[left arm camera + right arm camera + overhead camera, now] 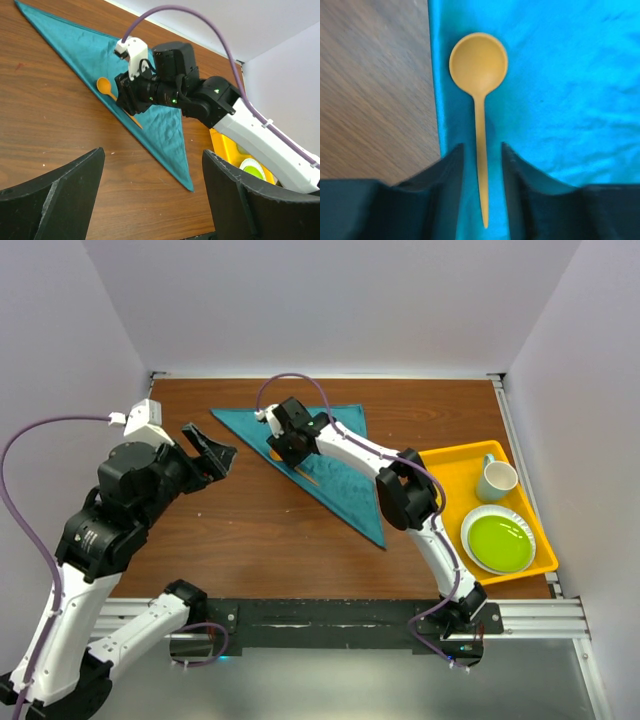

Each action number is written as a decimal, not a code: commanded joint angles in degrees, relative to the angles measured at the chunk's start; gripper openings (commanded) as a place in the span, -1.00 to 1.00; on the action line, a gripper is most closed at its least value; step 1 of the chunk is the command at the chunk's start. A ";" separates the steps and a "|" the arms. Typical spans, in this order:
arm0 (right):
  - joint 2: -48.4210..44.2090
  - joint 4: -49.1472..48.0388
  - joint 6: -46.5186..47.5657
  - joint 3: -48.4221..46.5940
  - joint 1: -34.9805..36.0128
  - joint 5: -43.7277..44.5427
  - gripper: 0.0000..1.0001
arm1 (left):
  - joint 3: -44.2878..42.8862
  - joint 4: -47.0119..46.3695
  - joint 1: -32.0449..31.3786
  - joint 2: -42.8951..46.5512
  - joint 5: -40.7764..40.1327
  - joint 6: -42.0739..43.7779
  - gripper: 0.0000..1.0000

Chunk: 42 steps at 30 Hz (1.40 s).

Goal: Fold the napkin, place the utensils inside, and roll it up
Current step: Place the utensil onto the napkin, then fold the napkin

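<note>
The teal napkin [345, 478] [167, 127] [570, 100] lies folded into a long triangle on the wooden table. The orange spoon [104, 86] [479, 62] rests on it just inside the folded edge, bowl pointing away from the right wrist. My right gripper [283, 447] [127, 102] [481, 147] hangs low over the spoon's handle, open. The thin handle runs between the fingers with a gap on each side. In the top view that gripper hides only the middle of the spoon. My left gripper [210, 450] [153, 152] is open and empty, above bare wood left of the napkin.
A yellow tray [450, 460] sits at the right edge with a pale cup [497, 478] and a green plate [498, 540] in it. White walls close in the table's left, back and right sides.
</note>
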State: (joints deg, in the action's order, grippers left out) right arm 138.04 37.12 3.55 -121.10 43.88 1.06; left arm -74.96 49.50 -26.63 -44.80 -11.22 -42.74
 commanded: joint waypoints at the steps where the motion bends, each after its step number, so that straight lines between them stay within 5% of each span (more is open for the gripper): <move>1: -7.76 3.39 -8.01 -5.46 0.16 2.19 -0.08 | 2.70 -3.87 0.00 -1.60 -1.68 -2.87 0.70; 10: -24.81 20.23 -18.05 3.48 -0.37 -4.13 0.24 | 15.80 -23.28 2.54 -8.19 -10.05 -9.83 0.69; 21: -51.53 17.11 -15.15 31.26 -2.65 -4.31 0.30 | 16.59 -52.43 23.70 -37.08 6.54 -11.84 0.58; 24: -55.05 16.40 -15.68 34.61 -4.59 -6.07 0.29 | 15.90 -61.95 29.94 -45.95 14.17 -10.61 0.23; 30: -56.83 16.75 -16.03 37.34 -8.10 -5.54 0.30 | 9.05 -74.27 36.03 -63.97 28.41 -10.44 0.16; 42: -52.44 17.89 -16.30 32.51 -13.03 -5.72 0.32 | -5.02 -75.60 39.38 -82.55 31.35 -7.62 -0.05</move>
State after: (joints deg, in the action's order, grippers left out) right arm 84.20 54.89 -11.99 -85.30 31.57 -4.03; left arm -75.92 -21.34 11.99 -125.19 17.63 -51.88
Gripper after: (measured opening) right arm 0.656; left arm 0.486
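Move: The right hand straddles the orange spoon's handle, the spoon's middle about 2 cm below and 1 cm ahead and left; the napkin's near corner is some 23 cm back and 27 cm right of this hand, and the yellow tray's middle 13 cm back and 58 cm right. From the raised left hand, the napkin's far-left corner is about 37 cm ahead, 11 cm left and 33 cm below; the spoon is roughly 20 cm ahead, 15 cm right and 34 cm below. The right fingers lift clear of the spoon's handle, opening further as the hand climbs some 17 cm, then heads right and back towards the napkin's near corner, turning about 20 degrees clockwise. Meanwhile the left hand swoops forward and down, over 30 cm each way, drifting left later, to the napkin's far-left corner, rolling left side down as its wide fingers narrow to about half; no grip shows. ##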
